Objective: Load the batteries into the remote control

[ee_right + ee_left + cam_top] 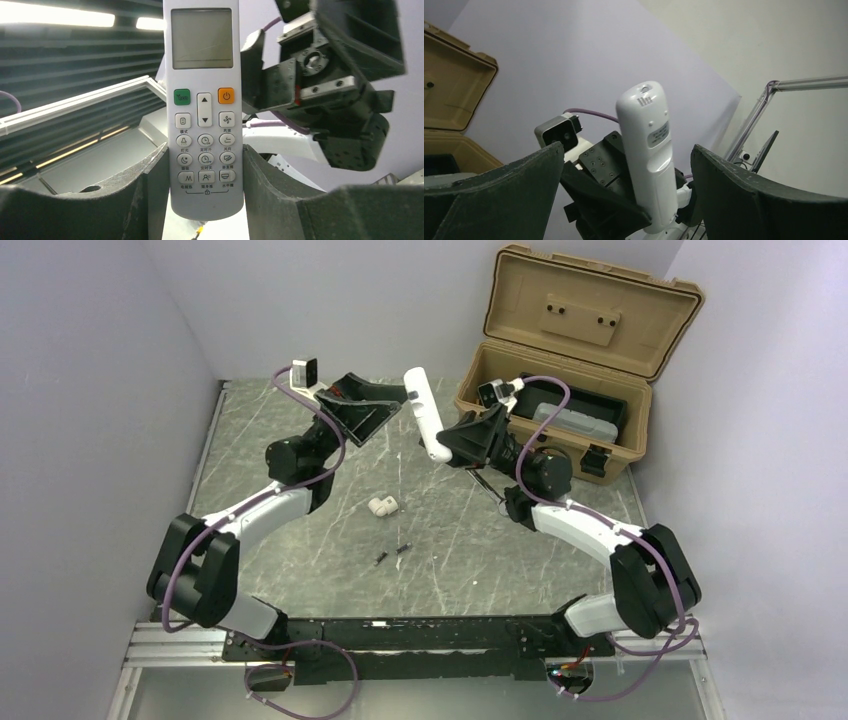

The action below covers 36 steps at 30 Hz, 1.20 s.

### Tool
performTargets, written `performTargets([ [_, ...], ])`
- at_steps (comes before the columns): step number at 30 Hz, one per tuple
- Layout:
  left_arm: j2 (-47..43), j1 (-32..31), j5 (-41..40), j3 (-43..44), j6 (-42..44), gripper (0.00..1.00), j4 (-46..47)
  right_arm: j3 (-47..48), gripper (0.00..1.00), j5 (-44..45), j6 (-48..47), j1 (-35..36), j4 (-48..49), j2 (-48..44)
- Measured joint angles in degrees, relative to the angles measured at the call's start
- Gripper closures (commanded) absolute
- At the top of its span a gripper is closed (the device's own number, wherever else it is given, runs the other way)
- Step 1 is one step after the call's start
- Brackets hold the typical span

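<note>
The white remote control (424, 416) is held up above the table, tilted, with my right gripper (446, 444) shut on its lower end. In the right wrist view its screen and buttons (205, 110) face the camera, and my fingers (150, 190) press both of its edges. My left gripper (390, 412) stands wide open just left of the remote, apart from it. The left wrist view shows the remote's back (649, 150) beyond my open fingers (499, 195). Two tiny dark batteries (392, 553) lie on the table in front of the arms.
A stubby white pipe fitting (382, 506) lies on the marble table (300, 570) near the middle. An open tan case (560, 400) stands at the back right, close behind the right arm. A thin dark tool (487, 486) lies under the right arm. Walls close in on both sides.
</note>
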Motion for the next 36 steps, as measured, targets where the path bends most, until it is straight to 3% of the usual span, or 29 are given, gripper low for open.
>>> performTargets([
  [6,1.9,-1.3,0.2,1.3,-0.1,0.02,0.0,0.0,1.0,0.0,0.2,0.4,0.5,-1.7],
  [10,3.8,-2.6,0.7,5.4,-0.5,0.1,0.0,-0.2,1.0,0.0,0.2,1.2,0.4,-1.7],
  [15,4.3,-4.1,1.7,7.8,-0.9,0.32,0.2,-0.8,1.0,0.0,0.2,1.6,0.4,-1.7],
  [26,4.8,-5.2,3.0,8.9,-2.2,0.6,0.3,-0.8,1.0,0.1,1.0,1.6,0.8,-1.7],
  [31,4.8,-5.6,3.0,9.6,-3.2,0.79,0.4,-0.8,1.0,0.6,1.0,1.5,1.7,-1.7],
  [33,4.8,-5.7,3.0,9.6,-3.3,0.89,0.4,-1.0,0.9,0.6,1.0,1.5,1.9,-1.7],
  [35,4.8,-5.9,3.1,9.6,-3.3,0.99,0.3,-1.3,0.73,1.0,1.1,1.5,2.3,-1.7],
  [36,4.8,-5.9,3.1,9.6,-3.3,1.0,0.3,-1.4,0.65,1.1,1.0,1.5,2.4,-1.7],
])
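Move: The remote control is already gripped near its lower end by the right hand; its middle lies about 5 cm ahead of that hand, 2 cm left and 1 cm higher. From the left hand it is some 5 cm to the right, 3 cm back and 2 cm higher. Far below, roughly 45 cm down, the white elbow lies 3 cm ahead and 4 cm left of the left hand, the batteries 8 cm back and 2 cm left of it. The wrench lies some 15 cm ahead of the right hand, 12 cm to its right and 43 cm below. The remote control's screen end is taken between the left fingers: the left hand travels about 5 cm in all, to the right, then also up and back, turning some 10 degrees clockwise, while its wide-open fingers close to under half and pinch it. The right hand keeps its grip and eases back 2 cm early on, then practically holds still. ##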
